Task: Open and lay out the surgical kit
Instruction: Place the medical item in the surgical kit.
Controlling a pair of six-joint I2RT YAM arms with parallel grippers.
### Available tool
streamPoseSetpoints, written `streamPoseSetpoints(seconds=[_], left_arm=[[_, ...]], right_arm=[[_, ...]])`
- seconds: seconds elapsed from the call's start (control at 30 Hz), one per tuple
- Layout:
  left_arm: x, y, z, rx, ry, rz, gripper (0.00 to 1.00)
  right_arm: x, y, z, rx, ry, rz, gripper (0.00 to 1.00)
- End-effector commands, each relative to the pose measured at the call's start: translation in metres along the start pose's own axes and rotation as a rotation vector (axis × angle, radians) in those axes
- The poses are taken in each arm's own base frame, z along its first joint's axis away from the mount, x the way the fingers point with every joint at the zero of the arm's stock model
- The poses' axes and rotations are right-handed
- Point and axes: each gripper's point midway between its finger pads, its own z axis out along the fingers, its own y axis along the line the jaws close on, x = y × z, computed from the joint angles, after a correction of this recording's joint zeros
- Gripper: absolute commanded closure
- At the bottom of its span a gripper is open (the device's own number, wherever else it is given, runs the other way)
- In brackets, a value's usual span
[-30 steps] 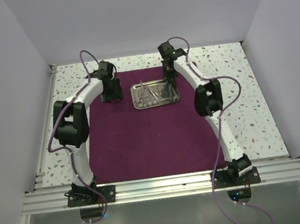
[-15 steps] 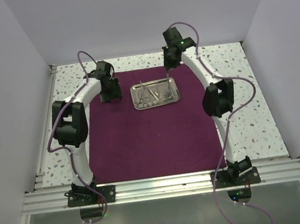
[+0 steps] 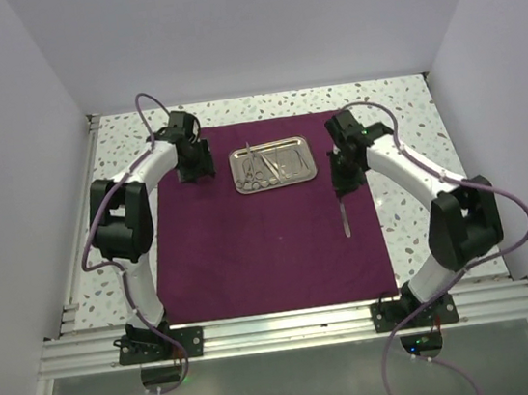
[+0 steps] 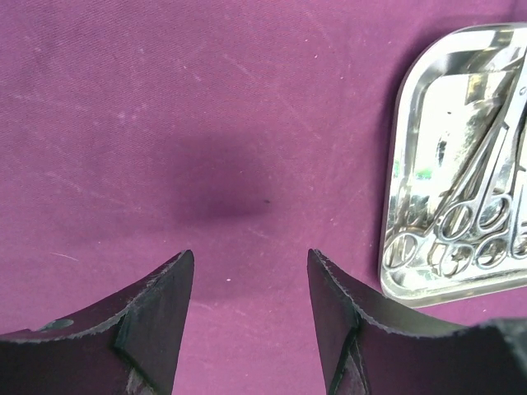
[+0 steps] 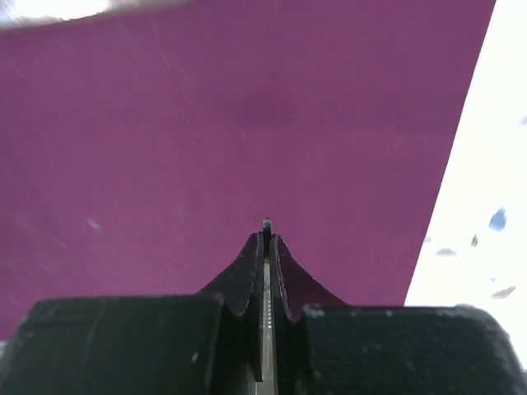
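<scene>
The dark purple cloth [image 3: 270, 245] lies spread flat on the table. The shiny steel tray [image 3: 238, 175] sits at its far middle and holds several silver ring-handled instruments [image 3: 262, 167]. My right gripper [image 3: 343, 183] is shut on a thin silver instrument [image 3: 345, 218], which points toward the near side over the cloth's right part. In the right wrist view the fingers [image 5: 266, 234] pinch the flat metal strip [image 5: 266, 329] above the cloth [image 5: 247, 123]. My left gripper [image 3: 197, 167] is open and empty over the cloth [image 4: 206, 123], left of the tray [image 4: 397, 164].
White speckled tabletop [image 3: 358, 208] borders the cloth on the right, left and far sides. The cloth's right edge shows in the right wrist view [image 5: 449, 189]. White walls enclose the table. An aluminium rail [image 3: 281, 330] runs along the near edge.
My right arm has swung from the tray's far right corner to the right and nearer, carrying the thin silver instrument out over the cloth's right part. The left arm has barely moved.
</scene>
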Motion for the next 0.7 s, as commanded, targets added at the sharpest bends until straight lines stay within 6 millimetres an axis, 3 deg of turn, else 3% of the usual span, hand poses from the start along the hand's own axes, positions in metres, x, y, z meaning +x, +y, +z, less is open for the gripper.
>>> streamPoseSetpoints(seconds=[0.0, 0.03, 0.2, 0.3, 0.5, 0.53, 0.57, 0.63, 0.67], left_arm=[[-0.021, -0.009, -0.017, 0.051, -0.079, -0.03, 0.39], [-0.02, -0.01, -0.016, 0.055, -0.078, -0.03, 0.39], [-0.019, -0.013, -0.014, 0.067, -0.066, -0.035, 0.4], [-0.017, -0.013, -0.009, 0.065, -0.054, -0.037, 0.41], [-0.019, -0.014, -0.004, 0.063, -0.05, -0.032, 0.41], [-0.019, -0.013, -0.004, 0.061, -0.051, -0.034, 0.41], [-0.02, -0.013, -0.004, 0.059, -0.051, -0.034, 0.42], [-0.019, -0.012, -0.003, 0.057, -0.049, -0.034, 0.42], [-0.02, -0.012, -0.004, 0.054, -0.052, -0.033, 0.41]], right_arm=[[0.031, 0.004, -0.006, -0.06, -0.028, 0.016, 1.0], [0.045, 0.003, -0.004, -0.071, -0.015, 0.03, 1.0], [0.062, -0.002, 0.015, -0.059, 0.018, 0.018, 1.0], [0.087, 0.003, 0.034, -0.097, 0.118, 0.009, 1.0], [0.108, -0.001, 0.06, -0.073, 0.215, 0.002, 1.0], [0.107, -0.002, 0.061, -0.064, 0.217, 0.003, 0.82], [0.11, -0.004, 0.06, -0.049, 0.231, 0.005, 0.72], [0.098, -0.001, 0.055, -0.054, 0.208, 0.002, 0.54], [0.094, -0.001, 0.048, -0.045, 0.203, -0.004, 0.51]])
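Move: The right hand holds one end of the medical item, a slim scalpel-like tool trailing back towards the base. Its release spot on the purple cloth lies about 9 cm back, straight in line sideways and some 11 cm below. From this hand, the tray's middle is roughly 16 cm ahead, 19 cm left and 11 cm below, and the cloth's right edge beside the spot about 9 cm back and 11 cm right. From the left hand the spot lies about 20 cm back and 42 cm right, 4 cm lower. The right hand carries the pinched medical item on away from the tray, first quickly back towards the base and somewhat down, then mostly down to the bare cloth, about 9 cm back and 10 cm down in all, while its fingertips tilt some 15 degrees back towards the base. Close above the cloth, near the end, the shut fingers open to nearly half their range and let go of the item. ##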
